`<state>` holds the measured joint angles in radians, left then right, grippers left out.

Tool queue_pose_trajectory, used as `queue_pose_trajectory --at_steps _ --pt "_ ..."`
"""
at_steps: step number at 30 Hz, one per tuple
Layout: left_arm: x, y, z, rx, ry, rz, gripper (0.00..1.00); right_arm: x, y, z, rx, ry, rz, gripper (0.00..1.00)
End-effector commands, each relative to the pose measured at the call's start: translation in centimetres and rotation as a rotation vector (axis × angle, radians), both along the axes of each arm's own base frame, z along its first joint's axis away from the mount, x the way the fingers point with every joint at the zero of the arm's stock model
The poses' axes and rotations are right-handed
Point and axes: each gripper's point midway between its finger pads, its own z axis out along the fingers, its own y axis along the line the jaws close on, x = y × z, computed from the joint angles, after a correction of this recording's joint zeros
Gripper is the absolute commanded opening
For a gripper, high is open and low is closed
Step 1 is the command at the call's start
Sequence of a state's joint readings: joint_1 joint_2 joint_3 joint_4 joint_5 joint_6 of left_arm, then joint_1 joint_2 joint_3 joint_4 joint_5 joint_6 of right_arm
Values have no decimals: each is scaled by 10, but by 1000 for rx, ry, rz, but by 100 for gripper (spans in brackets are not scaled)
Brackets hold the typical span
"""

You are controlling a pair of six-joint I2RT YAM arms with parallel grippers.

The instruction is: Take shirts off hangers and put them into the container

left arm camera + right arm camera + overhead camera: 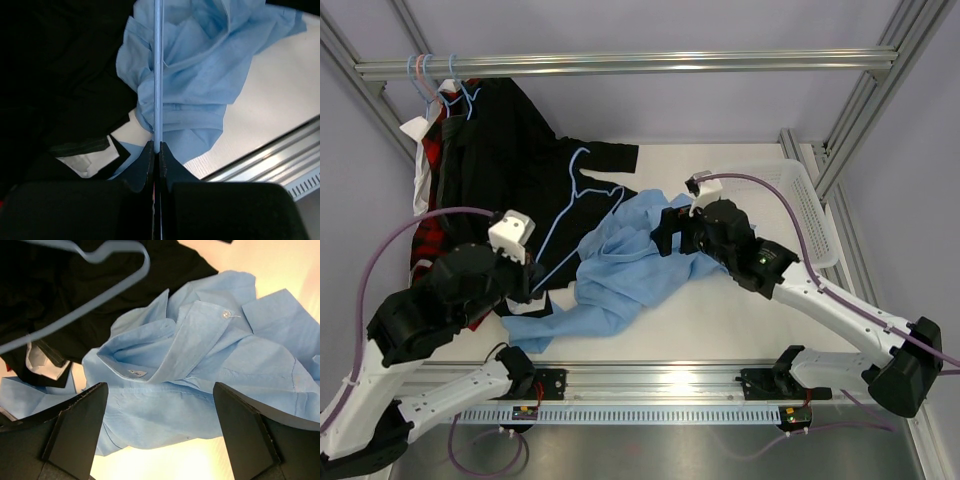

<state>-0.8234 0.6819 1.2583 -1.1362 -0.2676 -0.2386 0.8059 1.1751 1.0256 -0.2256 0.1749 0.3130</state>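
Observation:
A light blue shirt [625,268] lies crumpled on the table's middle, its collar [165,360] showing in the right wrist view. My right gripper [160,432] hovers open well above it, nothing between its fingers [80,425]. A pale blue wire hanger [575,205] is held up above a black shirt [520,150]; my left gripper [157,147] is shut on the hanger's wire [158,75]. More shirts, black, red plaid and white [432,180], hang from hangers [435,80] on the rail at back left. The white container [810,210] stands at the right.
An aluminium frame rail [620,65] crosses the back, with slanted struts at both sides. A metal rail [650,380] runs along the near table edge. The right arm [820,295] reaches in from the near right.

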Motion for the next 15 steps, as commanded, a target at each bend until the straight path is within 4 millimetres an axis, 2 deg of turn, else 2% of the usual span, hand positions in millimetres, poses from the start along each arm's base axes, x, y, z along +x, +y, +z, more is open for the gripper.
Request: queue_pose_trajectory --at_steps 1,6,10,15 --pt "10 21 41 -58 -125 120 0 0 3 -7 22 15 -18 97" --pt "26 29 66 -43 -200 194 0 -9 4 -13 19 43 19 99" --pt "57 27 92 -41 -286 319 0 -18 -5 -1 39 24 23 100" --pt "88 16 122 -34 -353 352 0 -29 -20 7 46 6 13 100"
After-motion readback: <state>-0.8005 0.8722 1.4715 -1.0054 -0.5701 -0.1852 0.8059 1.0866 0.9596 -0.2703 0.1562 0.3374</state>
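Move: Straight ahead of the left hand, which already holds the bare blue hanger, the rail lies roughly 30 cm out and 25 cm higher. From that hand the black shirt hangs some 25 cm ahead and 4 cm left, 10 cm lower; the blue shirt is 17 cm ahead, 19 cm right, 20 cm down. From the open right hand the blue shirt lies about 4 cm ahead, 8 cm left and 16 cm below, the container 19 cm ahead and 33 cm right, 18 cm down. Lifting the hanger in its still-closed fingers, the left hand first rises with a small swing to its left, then drives forward as well, towards the rail: about 8 cm up and 6 cm forward in all, the wrist tipping up and turning some 15 degrees counter-clockwise. The right hand, wide open above the blue shirt, dips about 2 cm, then eases back 2 cm and partly up again, touching nothing. ##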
